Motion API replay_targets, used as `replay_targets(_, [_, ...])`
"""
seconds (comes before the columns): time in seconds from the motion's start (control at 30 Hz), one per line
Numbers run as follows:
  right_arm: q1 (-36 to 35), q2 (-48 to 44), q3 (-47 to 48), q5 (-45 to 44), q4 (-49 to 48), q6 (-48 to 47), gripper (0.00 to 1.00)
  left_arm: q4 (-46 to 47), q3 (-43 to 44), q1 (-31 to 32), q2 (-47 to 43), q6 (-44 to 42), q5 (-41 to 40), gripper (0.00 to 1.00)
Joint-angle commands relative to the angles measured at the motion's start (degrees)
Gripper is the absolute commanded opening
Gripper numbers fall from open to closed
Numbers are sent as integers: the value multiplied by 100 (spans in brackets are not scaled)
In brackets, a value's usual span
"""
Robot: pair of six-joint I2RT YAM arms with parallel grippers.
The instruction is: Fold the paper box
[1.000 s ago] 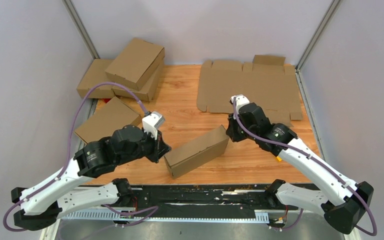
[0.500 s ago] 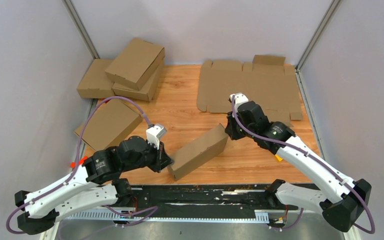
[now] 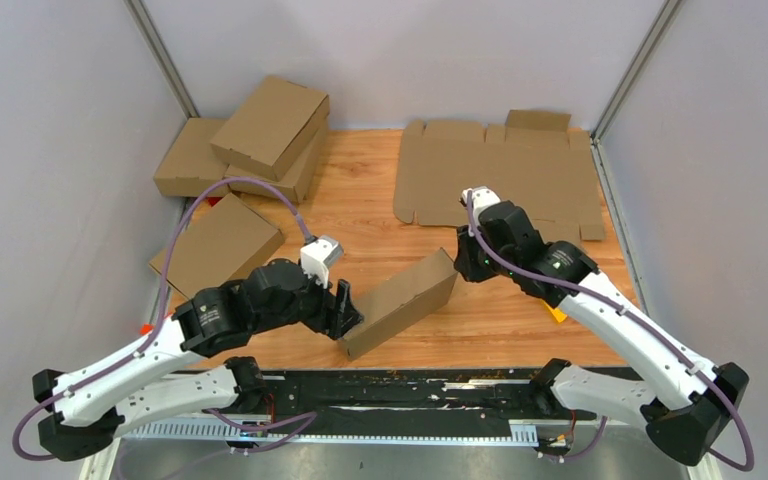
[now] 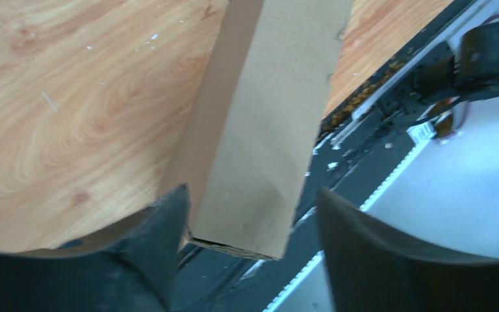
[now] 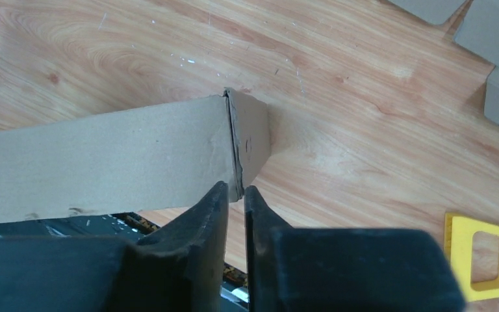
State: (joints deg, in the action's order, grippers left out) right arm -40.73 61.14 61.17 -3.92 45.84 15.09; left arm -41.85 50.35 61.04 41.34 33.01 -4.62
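The paper box [image 3: 400,300] is a closed brown cardboard box lying slantwise near the table's front edge. My left gripper [image 3: 350,315] is at its near-left end. In the left wrist view that gripper [image 4: 252,192] stands open astride the box end [image 4: 266,130]; the left finger is close against the box and a gap shows on the right side. My right gripper [image 3: 460,265] is at the box's far-right end. In the right wrist view its fingers [image 5: 235,190] are almost together, with nothing between them, by the box's corner [image 5: 104,156].
Several folded brown boxes [image 3: 260,140] are stacked at the back left, with another [image 3: 218,245] lying in front of them. A flat die-cut cardboard sheet [image 3: 500,175] lies at the back right. A yellow piece [image 5: 481,257] sits under my right arm. A black rail [image 3: 410,385] runs along the near edge.
My left gripper has moved down at the box's near end and its jaws have come apart. The box's near end has shifted slightly. My right arm has hardly moved.
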Motion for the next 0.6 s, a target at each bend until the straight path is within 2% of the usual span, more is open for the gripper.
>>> replay_targets(0.0, [-20,-473,189,-26,202,-28,27,46,467,38,289,-469,-277,99])
replay_targets(0.2, [-17,-857,172,-167,314,46,73,-36,916,397,1208,-1155,-586,100])
replay_targets(0.3, [-17,-1033,170,-621,451,195,88,16,1123,775,1822,-1314,-963,100])
replay_targets(0.37, [-14,-1143,128,-719,459,196,93,87,1225,971,2163,-1419,-1257,100])
replay_targets(0.57, [-15,-1272,92,-1016,573,233,95,189,1381,1068,3048,-1705,-1908,100])
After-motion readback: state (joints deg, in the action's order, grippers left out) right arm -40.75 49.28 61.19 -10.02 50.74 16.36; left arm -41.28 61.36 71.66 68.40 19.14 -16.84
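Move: The closed paper box stands on its long narrow side, slantwise between the hands. Its middle lies about 9 cm ahead, 9 cm right and 12 cm below the left hand, whose tips are over its near-left end. From the right hand, which is at its far-right end, it lies some 13 cm left, 2 cm back and 10 cm down. The yellow triangle is roughly 21 cm right of the right hand, level with it on the table; the cardboard blank lies 30 cm ahead and 12 cm right. The box's narrow top is what the left hand goes for: spreading its part-open fingers wide, it travels right about 6 cm along the box and a little forward, then sinks some 4 cm over it, rolling left side up by about 25 degrees, a finger to either side. Meanwhile the right hand opens and draws off the box's far end, right and up about 4 cm each and slightly back. ##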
